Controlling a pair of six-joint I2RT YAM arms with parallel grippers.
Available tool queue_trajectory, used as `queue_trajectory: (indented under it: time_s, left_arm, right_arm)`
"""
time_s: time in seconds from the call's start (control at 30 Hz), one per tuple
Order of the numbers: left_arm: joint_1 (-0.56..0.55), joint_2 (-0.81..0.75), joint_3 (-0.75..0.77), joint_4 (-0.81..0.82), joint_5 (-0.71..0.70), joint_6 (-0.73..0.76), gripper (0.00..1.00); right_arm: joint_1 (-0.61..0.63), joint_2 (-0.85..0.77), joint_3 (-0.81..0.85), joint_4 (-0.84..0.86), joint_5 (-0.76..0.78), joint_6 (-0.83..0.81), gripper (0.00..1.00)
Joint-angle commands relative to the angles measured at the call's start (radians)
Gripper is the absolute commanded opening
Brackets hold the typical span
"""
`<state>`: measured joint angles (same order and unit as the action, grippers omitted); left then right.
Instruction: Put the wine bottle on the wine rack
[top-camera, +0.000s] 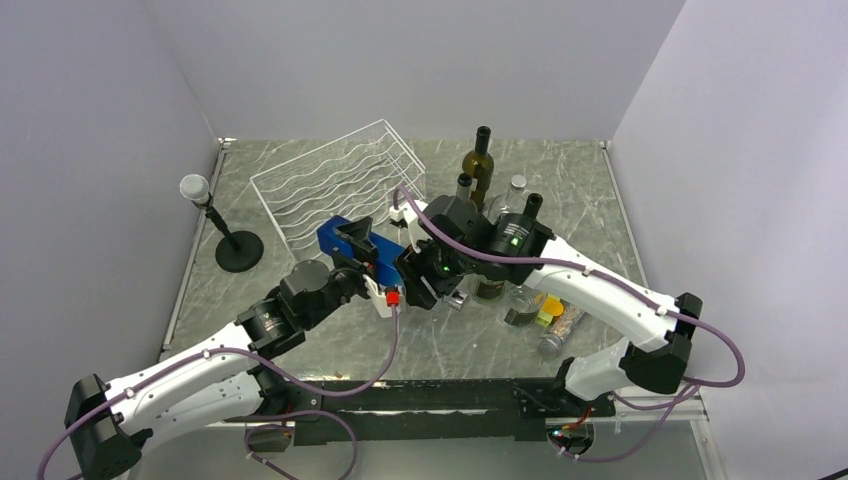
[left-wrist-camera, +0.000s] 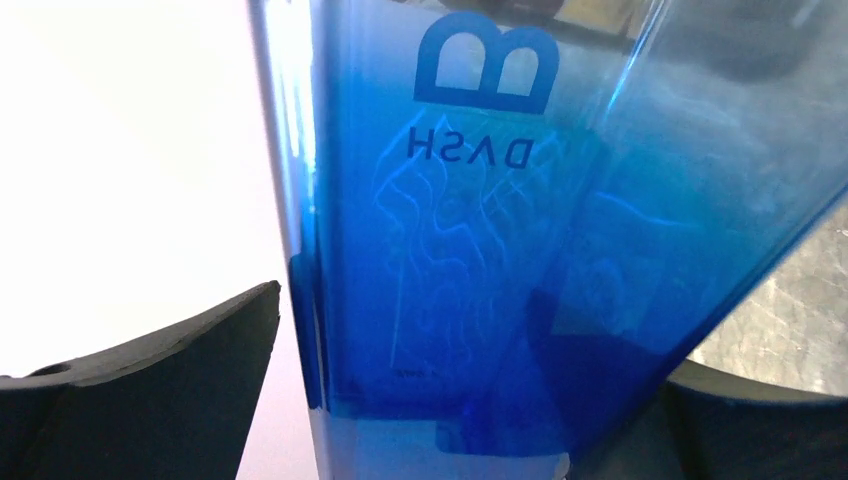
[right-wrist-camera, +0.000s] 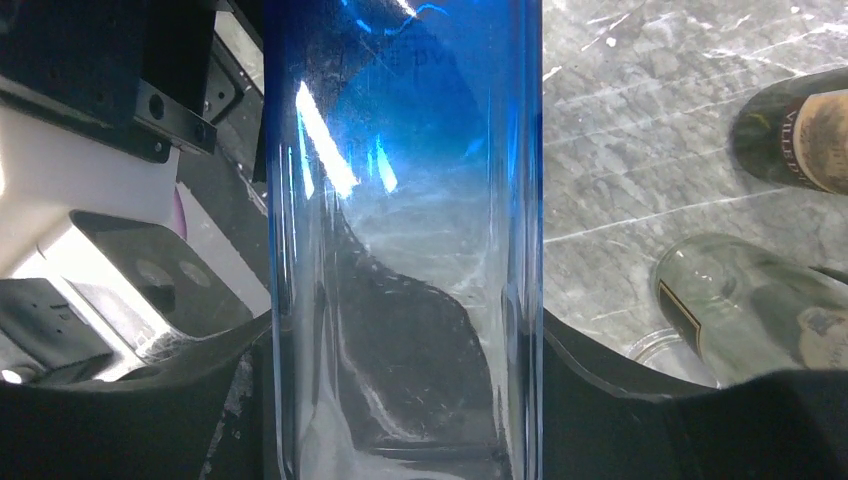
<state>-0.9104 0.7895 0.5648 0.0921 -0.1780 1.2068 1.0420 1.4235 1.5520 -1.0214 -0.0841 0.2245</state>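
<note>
The wine bottle (top-camera: 352, 245) is blue glass and hangs tilted above the table, just in front of the white wire wine rack (top-camera: 330, 185). My right gripper (top-camera: 418, 272) is shut on its right-hand end. In the right wrist view both dark fingers press the sides of the wine bottle (right-wrist-camera: 400, 200) around my right gripper (right-wrist-camera: 405, 335). My left gripper (top-camera: 356, 243) stands at the bottle's other end. In the left wrist view the wine bottle (left-wrist-camera: 470, 250) fills the space within my left gripper (left-wrist-camera: 470, 345), which is open, with a gap beside the left finger (left-wrist-camera: 200, 350).
Several upright bottles (top-camera: 481, 165) cluster right of the rack, behind the right arm. A clear bottle (top-camera: 553, 330) lies on the table at the front right, next to a glass (top-camera: 522, 305). A dark bottle (right-wrist-camera: 790, 130) and a clear bottle (right-wrist-camera: 750, 310) stand near the gripper. A black microphone stand (top-camera: 238, 250) stands at the left.
</note>
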Motion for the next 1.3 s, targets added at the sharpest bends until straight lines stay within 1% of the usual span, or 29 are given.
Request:
queue_trajectory:
  time_s: [0.0,0.17,0.2,0.3,0.37,0.53,0.73,0.9,1.0,1.07,1.13,1.27]
  left_arm:
    - [0.000,-0.007,0.108,0.092,-0.033,-0.070,0.99]
    - [0.000,-0.021,0.105,0.040,-0.033,-0.113,0.99]
    - [0.000,-0.030,0.112,0.002,-0.013,-0.138,0.99]
    - [0.000,-0.056,0.184,-0.193,0.080,-0.218,0.99]
    - [0.000,-0.081,0.203,-0.249,0.116,-0.249,0.99]
    - [0.000,-0.169,0.184,-0.251,0.158,-0.305,0.99]
    - [0.001,-0.259,0.240,-0.272,0.230,-0.419,0.99]
    - [-0.001,-0.323,0.274,-0.256,0.345,-0.505,0.99]
    - [0.000,-0.364,0.268,-0.219,0.401,-0.542,0.99]
    - [0.001,-0.385,0.262,-0.174,0.378,-0.611,0.99]
    - [0.001,-0.391,0.280,-0.154,0.320,-0.734,0.99]
    - [0.001,-0.373,0.335,-0.168,0.188,-0.921,0.99]
  right_arm:
    - [-0.003,-0.091,-0.007,0.145,0.132,0.028,0.00]
    - [-0.004,-0.106,-0.004,0.176,0.192,0.042,0.00]
    - [-0.003,-0.110,-0.002,0.182,0.197,0.043,0.00]
    - [-0.003,-0.110,0.022,0.185,0.217,0.055,0.00]
    - [-0.003,-0.111,0.036,0.191,0.234,0.063,0.00]
    - [-0.003,-0.105,0.042,0.230,0.241,0.064,0.00]
    - [-0.004,-0.105,-0.042,0.341,0.222,0.067,0.00]
    - [-0.002,-0.106,-0.102,0.416,0.212,0.070,0.00]
    - [0.001,-0.113,-0.134,0.453,0.214,0.073,0.00]
    - [0.009,-0.127,-0.171,0.492,0.213,0.072,0.00]
    - [0.025,-0.144,-0.218,0.547,0.208,0.063,0.00]
    - [0.050,-0.150,-0.280,0.607,0.204,0.072,0.00]
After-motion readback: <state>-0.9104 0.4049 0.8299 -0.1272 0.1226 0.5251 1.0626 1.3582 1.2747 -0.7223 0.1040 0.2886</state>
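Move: About 27 cm ahead, 14 cm left and 14 cm below the right hand lies the middle of the wine rack, where the blue bottle held in that hand is bound. The green bottle stands some 20 cm ahead and 10 cm right of the right hand, the clear bottle 11 cm ahead and 17 cm right, both about 10 cm lower. The left hand, already open around the blue bottle, has the bottle's middle about 6 cm to its right and 3 cm back. Backing off the blue bottle with fingers wide open, the left hand first lifts slightly, then climbs some 15 cm and draws back about 11, drifting a little left and rolling left side down. The right hand alone keeps its grip, easing about 3 cm forward and slightly right while turning some 10 degrees clockwise, then sinks about 5 cm towards the rack's level. ##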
